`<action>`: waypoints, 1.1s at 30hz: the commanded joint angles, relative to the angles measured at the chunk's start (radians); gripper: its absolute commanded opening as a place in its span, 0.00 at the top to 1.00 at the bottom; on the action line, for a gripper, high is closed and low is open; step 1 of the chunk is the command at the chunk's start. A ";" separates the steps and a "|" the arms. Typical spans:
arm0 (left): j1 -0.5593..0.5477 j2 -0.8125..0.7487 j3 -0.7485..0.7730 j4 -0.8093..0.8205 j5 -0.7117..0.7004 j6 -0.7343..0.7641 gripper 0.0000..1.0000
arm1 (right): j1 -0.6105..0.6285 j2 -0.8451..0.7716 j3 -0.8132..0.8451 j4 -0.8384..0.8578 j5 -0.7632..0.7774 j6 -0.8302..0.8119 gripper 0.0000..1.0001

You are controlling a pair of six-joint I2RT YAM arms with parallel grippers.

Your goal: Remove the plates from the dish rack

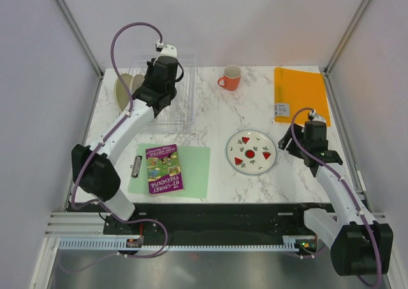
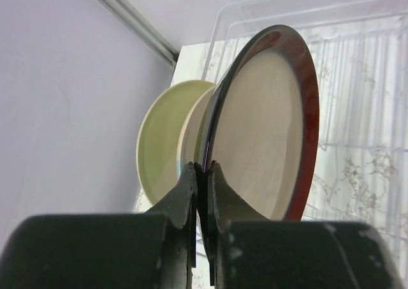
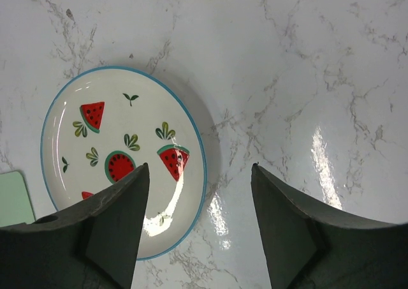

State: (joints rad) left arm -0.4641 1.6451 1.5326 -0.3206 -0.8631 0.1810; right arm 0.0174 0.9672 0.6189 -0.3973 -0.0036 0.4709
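The clear dish rack (image 1: 167,104) stands at the far left of the table. My left gripper (image 1: 146,88) reaches into it and is shut on the lower rim of the upright dark-red-rimmed beige plate (image 2: 268,129). Its fingers (image 2: 185,193) pinch that rim. A cream-edged plate (image 2: 193,133) and the pale yellow-green plate (image 2: 159,145) stand upright behind it, and they also show in the top view (image 1: 126,88). The watermelon plate (image 1: 252,152) lies flat on the table at mid right. My right gripper (image 3: 201,174) is open and empty, hovering over that plate's right edge (image 3: 115,129).
An orange mug (image 1: 229,78) stands at the back centre. An orange folder (image 1: 301,92) lies at the back right. A light green mat (image 1: 194,168) with a purple book (image 1: 164,169) lies at the front left. Walls close in on both sides.
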 commanded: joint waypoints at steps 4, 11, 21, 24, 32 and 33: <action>-0.056 -0.214 0.158 -0.122 0.122 -0.118 0.98 | 0.003 -0.054 0.047 -0.021 -0.050 -0.044 0.29; -0.056 -0.338 0.040 -0.213 0.557 -0.372 0.98 | 0.001 -0.117 0.041 0.052 -0.231 -0.040 0.28; -0.057 -0.430 -0.363 0.136 1.117 -0.716 0.98 | 0.009 -0.160 0.013 0.209 -0.476 0.066 0.28; -0.059 -0.450 -0.445 0.218 1.180 -0.793 0.98 | 0.019 -0.154 -0.004 0.250 -0.503 0.092 0.28; -0.073 -0.459 -0.545 0.393 1.247 -0.899 0.98 | 0.088 -0.085 -0.057 0.390 -0.549 0.170 0.28; -0.076 -0.458 -0.548 0.402 1.250 -0.905 0.98 | 0.098 -0.072 -0.068 0.390 -0.552 0.176 0.29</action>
State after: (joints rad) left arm -0.5308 1.2591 0.9619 -0.2234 0.2741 -0.5694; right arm 0.0795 0.8623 0.5808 -0.1104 -0.5053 0.5903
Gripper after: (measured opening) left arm 0.057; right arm 0.714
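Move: The left hand already holds the brown-rimmed plate, its middle hanging 8 cm below, about 3 ahead and 3 right. The watermelon plate lies some 17 cm back, 37 right and 29 below; the dish rack is about 5 ahead, 3 right, 24 below, the book 25 back, 4 right, 29 below. From the right hand, the brown-rimmed plate is 19 ahead, 44 left, 11 above, the watermelon plate 11 left, level fore-and-aft, 10 below. Keeping its pinch on the brown-rimmed plate's rim, the left hand swings it right and back, about 18 and 16 cm, towards the watermelon plate, first rising some 7 cm, then sinking well below its starting height while the wrist rolls and turns clockwise. The open right hand goes to meet it, 10 cm left and 8 up, tilting up and turning counter-clockwise. ##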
